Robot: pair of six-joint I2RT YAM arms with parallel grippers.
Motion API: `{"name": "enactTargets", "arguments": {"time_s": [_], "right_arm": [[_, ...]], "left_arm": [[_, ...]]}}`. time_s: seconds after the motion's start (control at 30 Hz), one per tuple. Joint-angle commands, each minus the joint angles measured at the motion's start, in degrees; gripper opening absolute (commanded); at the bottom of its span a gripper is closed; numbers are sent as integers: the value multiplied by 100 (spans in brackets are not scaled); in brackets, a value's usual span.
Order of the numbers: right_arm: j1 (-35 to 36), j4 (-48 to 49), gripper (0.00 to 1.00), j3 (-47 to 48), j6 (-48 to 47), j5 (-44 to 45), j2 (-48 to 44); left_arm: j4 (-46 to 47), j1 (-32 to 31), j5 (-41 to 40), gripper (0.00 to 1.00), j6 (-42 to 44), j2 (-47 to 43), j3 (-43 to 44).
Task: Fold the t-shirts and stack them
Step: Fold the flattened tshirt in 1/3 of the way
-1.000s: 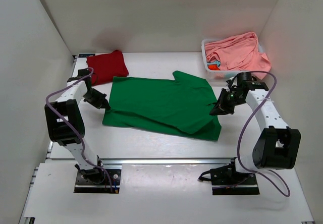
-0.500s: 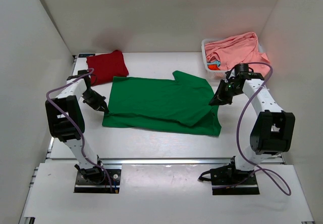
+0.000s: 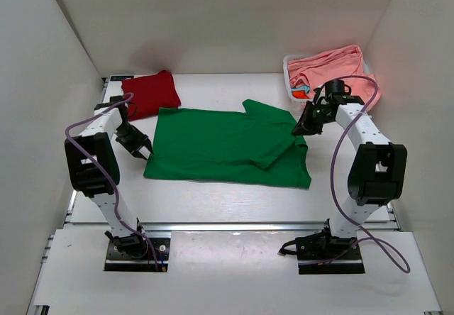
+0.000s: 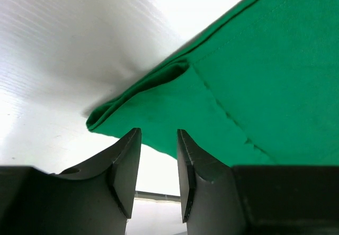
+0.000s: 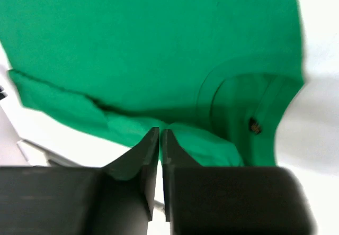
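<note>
The bright green t-shirt [image 3: 220,145] lies spread across the middle of the table, with a flap folded over at its right side. My left gripper [image 3: 144,152] stands open just off the shirt's near-left corner [image 4: 106,121]. Nothing sits between its tips [image 4: 159,132]. My right gripper [image 3: 298,130] is at the shirt's right edge, shut on a bunched fold of green cloth [image 5: 201,139] at its tips [image 5: 160,130]. A folded dark red t-shirt [image 3: 149,94] lies at the far left. The salmon pink t-shirt [image 3: 333,70] is heaped in the basket.
The white lattice basket [image 3: 292,88] stands at the far right, close behind my right arm. White walls close in the left, back and right sides. A metal rail [image 3: 227,226] runs along the near table edge by the arm bases.
My left gripper has opened and let go of the green shirt's near-left corner. My right gripper has moved away from me with the cloth, drawing the right flap over the shirt.
</note>
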Motion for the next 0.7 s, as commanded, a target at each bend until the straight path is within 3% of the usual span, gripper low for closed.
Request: {"name": "enactTargets", "arguments": {"time_s": [0.0,0.07,0.2,0.43,0.67], "right_arm": [[84,314,7,284,-90,428,84],[93,200,24,275,-46,746,14],[268,129,32,-329,-46,975,-591],[576,445,34,-1964,-63,932,-1419],[910,815,33,-2687,-72,956,-1209]], "left_arm": [[-83,-1,-111,45,173,-469,-52],[-109,-62,-128,45,225,-628,-227],[5,-255,-208,45,208,-935,-631],[909,-641,12,43,15,-919,-949],[911,-1222,-629,42,-21,-67,-703]]}}
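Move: The green t-shirt's near edge is the aim: its left end is about 7 cm back, 5 cm to the right and 4 cm below the left hand; its right end is some 15 cm straight back and 11 cm below the right hand. The red t-shirt is about 21 cm straight ahead of the left hand, 4 cm down. The basket of pink clothes sits roughly 20 cm ahead, 9 cm right and 8 cm below the right hand. The right hand's shut fingers part to about a third, seemingly letting go of the upper layer of the green t-shirt, and it then swings back about 12 cm while sinking some 8 cm towards the near edge's right end, fingers tipping down nearly 10 degrees. The left hand, fingers staying partly open, goes some 5 cm right over the cloth, dipping back a few centimetres and partly forward again, turning about 10 degrees clockwise and ending 2 cm lower, nearer the near edge's left end. ##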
